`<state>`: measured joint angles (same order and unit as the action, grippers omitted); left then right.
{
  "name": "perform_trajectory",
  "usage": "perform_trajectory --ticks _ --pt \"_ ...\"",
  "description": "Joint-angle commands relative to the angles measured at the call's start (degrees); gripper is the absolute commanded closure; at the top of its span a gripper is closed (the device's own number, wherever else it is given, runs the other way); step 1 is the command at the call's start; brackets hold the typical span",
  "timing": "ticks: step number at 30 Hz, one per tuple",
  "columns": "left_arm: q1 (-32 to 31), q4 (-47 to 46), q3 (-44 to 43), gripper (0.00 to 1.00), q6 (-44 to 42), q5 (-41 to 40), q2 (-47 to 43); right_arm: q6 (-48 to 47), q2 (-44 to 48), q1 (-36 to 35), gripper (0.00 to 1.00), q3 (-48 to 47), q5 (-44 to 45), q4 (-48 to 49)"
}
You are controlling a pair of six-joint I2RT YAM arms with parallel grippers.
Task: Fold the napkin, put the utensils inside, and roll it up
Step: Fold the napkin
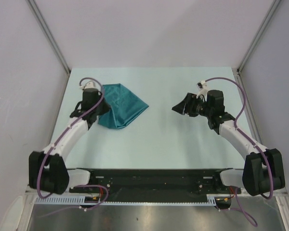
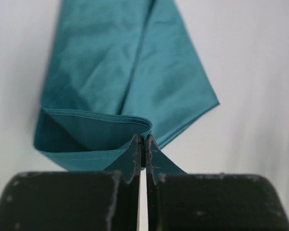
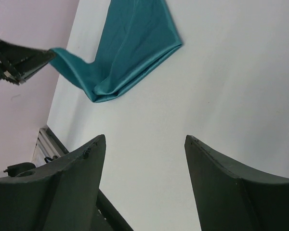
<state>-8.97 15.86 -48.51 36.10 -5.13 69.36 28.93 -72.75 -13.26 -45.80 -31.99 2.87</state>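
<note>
The teal napkin (image 1: 124, 110) lies bunched and folded over on the left half of the table. My left gripper (image 1: 105, 108) is shut on its near-left edge and lifts that edge a little; the wrist view shows the cloth (image 2: 125, 72) pinched between the closed fingertips (image 2: 143, 144). My right gripper (image 1: 179, 109) hangs open and empty over the bare middle-right of the table, well apart from the napkin. In its view (image 3: 144, 138) the napkin (image 3: 130, 48) lies far ahead, one corner held up by the left gripper (image 3: 24, 65). The spoon is out of view.
The pale table (image 1: 173, 144) is walled by grey panels at the back and on both sides. A black rail (image 1: 154, 180) with the arm bases runs along the near edge.
</note>
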Motion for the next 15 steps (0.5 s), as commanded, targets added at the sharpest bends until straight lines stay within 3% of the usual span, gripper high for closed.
perform_trajectory --ticks 1,7,15 --pt "-6.21 -3.91 -11.38 0.99 -9.54 3.11 11.36 0.34 0.68 0.25 0.28 -0.08 -0.53 1.70" --pt "-12.90 6.09 -32.39 0.99 -22.19 2.32 31.24 -0.54 2.08 0.25 0.28 0.18 0.52 -0.85" --pt "-17.39 10.42 -44.21 1.00 -32.13 -4.62 45.85 -0.71 3.40 0.34 0.28 0.63 1.31 -2.17"
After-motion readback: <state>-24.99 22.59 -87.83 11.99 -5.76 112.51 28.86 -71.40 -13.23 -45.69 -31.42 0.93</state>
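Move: In the left hand the napkin's near-left corner is still pinched and lifted. The right corner of the napkin on the table lies about 13 cm ahead, 21 cm to the right and 15 cm below. The far corner is some 30 cm ahead and 2 cm right, the far-left corner 29 cm ahead and 9 cm left. From the idle right hand, the right corner is about 12 cm ahead, 17 cm left and 18 cm down. Carrying the pinched corner across the lying napkin, the left hand sweeps right about 14 cm and forward 11 cm towards the right corner. It stays nearly level at first, then sinks some 6 cm as the forward travel dies out. The fingers stay shut while the wrist swings some 30 degrees clockwise and rolls its left side up about 20. ##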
